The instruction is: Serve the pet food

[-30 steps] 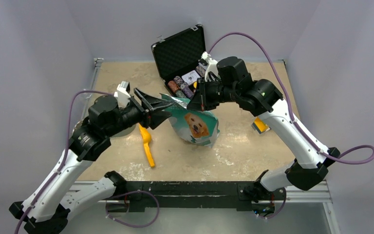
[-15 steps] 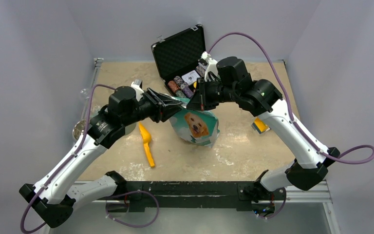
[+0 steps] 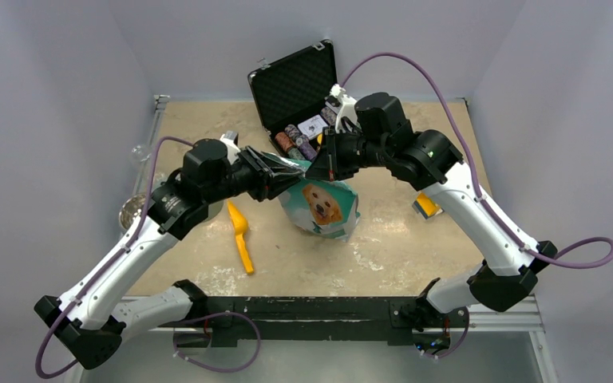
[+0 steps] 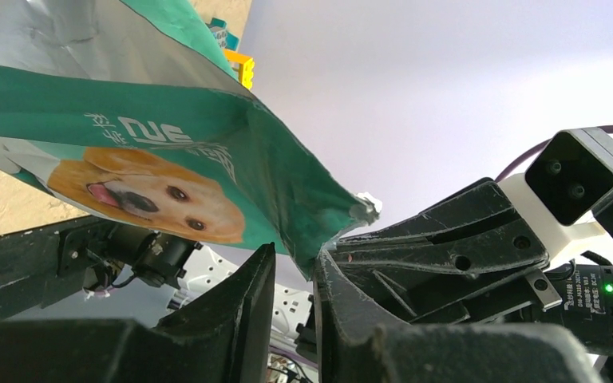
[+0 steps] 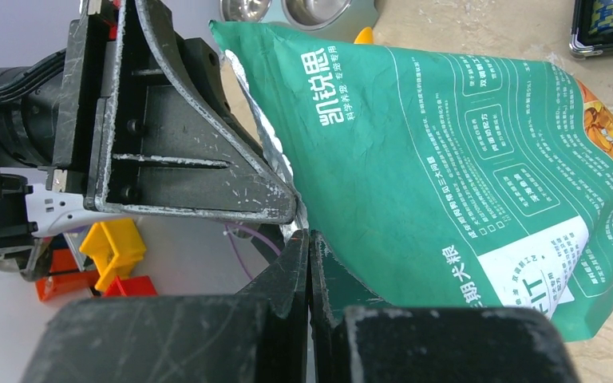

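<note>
The teal pouch [image 3: 320, 205] with the golden dog face stands upright mid-table. The pet food itself is hidden inside it. My right gripper [image 3: 318, 171] is shut on the pouch's top edge; in the right wrist view its fingertips [image 5: 309, 236] pinch the silver-lined rim of the pouch [image 5: 447, 152]. My left gripper [image 3: 291, 169] has come in from the left at the same rim. In the left wrist view the pouch's torn top corner [image 4: 343, 215] dips between its fingertips [image 4: 297, 252], which stand a narrow gap apart.
A yellow scoop [image 3: 242, 237] lies left of the pouch. Metal bowls [image 3: 130, 212] sit at the table's left edge. An open black case [image 3: 294, 86] with poker chips [image 3: 295, 144] stands behind. A small yellow object [image 3: 426, 205] lies on the right.
My left arm shifted slightly at the pouch's top edge, and its jaws narrowed around that edge. The right arm and pouch stayed put.
</note>
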You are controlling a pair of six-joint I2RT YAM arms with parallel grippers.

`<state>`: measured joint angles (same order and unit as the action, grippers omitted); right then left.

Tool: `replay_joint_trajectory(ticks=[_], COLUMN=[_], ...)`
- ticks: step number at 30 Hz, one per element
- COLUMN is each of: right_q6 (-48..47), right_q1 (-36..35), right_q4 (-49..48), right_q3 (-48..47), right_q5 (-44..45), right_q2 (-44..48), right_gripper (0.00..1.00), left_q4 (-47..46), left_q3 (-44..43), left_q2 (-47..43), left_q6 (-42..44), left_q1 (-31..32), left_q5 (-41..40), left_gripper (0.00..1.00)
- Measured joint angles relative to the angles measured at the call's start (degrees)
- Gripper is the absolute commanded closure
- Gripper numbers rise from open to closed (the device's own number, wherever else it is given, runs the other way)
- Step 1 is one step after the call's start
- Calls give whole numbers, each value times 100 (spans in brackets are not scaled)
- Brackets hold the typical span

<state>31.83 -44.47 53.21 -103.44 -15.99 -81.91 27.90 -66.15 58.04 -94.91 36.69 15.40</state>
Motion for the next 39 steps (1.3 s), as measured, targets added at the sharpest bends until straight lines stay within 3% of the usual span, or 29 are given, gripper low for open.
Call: replay_joint_trajectory(ticks=[4,9,14,23,29,32,33,34,35,37,39], right_q6=[-20,-122,-319,-1696,-2210,-2229,-2260,-2267,-2253,-2159,-2048], right_q1=[-61,-245,-507,-1867,-1674,-1589,-1591,-1589,-1565,-1410,-1113], right_q4=[2,57,140,262,385,474,507,643,769,1014,1137], right_q3=[0,0,-11,-514,-890,-1207,-1287,-1447,-1611,-1958,-2094], right_q5=[107,470,968,4105,5547,5412,5165,4763,4360,3480,2601], right_q2=[0,0,0,-402,-431,-407,-396,-404,-428,-487,-461], right_gripper=[100,100,100,100,100,100,94,78,68,56,52], left_q4=[-20,-48,66,42,-450,-535,-599,-671,-831,-1169,-1589], left_q3=[0,0,-11,162,726,726,726,726,723,723,723], left_q2=[24,111,129,-129,-579,-573,-542,-498,-417,-240,-37], left_q6=[0,48,177,304,297,306,326,369,431,542,737], left_q1=[0,-2,-2,-2,11,9,9,9,9,7,-4], left_q5=[11,81,133,-166,-116,-72,-48,-24,35,140,264], left_gripper=[80,99,100,100,100,100,100,100,100,100,100])
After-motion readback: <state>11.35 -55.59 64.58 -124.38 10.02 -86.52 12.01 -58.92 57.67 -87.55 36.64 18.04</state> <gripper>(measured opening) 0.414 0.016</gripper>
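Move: The left gripper, partly open, has the pet-food bag's top edge right between its fingertips; the right gripper already pinches the same edge right beside it. The bag body hangs about 16 cm below both, some 5 cm right of the left hand and 3 cm right of the right one. The yellow scoop lies 15 cm left and 5 cm back of the left hand; the chip case is about 26 cm ahead and 6 cm right of it, both some 34 cm down. Close the left gripper on the bag's top edge and hold it nearly in place. With the right fingers still shut, twist that wrist about 50 degrees and pull forward and right, about 5 cm each way, rising away from the left grip; then swing back and left, still rising, partly unwind the wrist and open the fingers above the edge. ##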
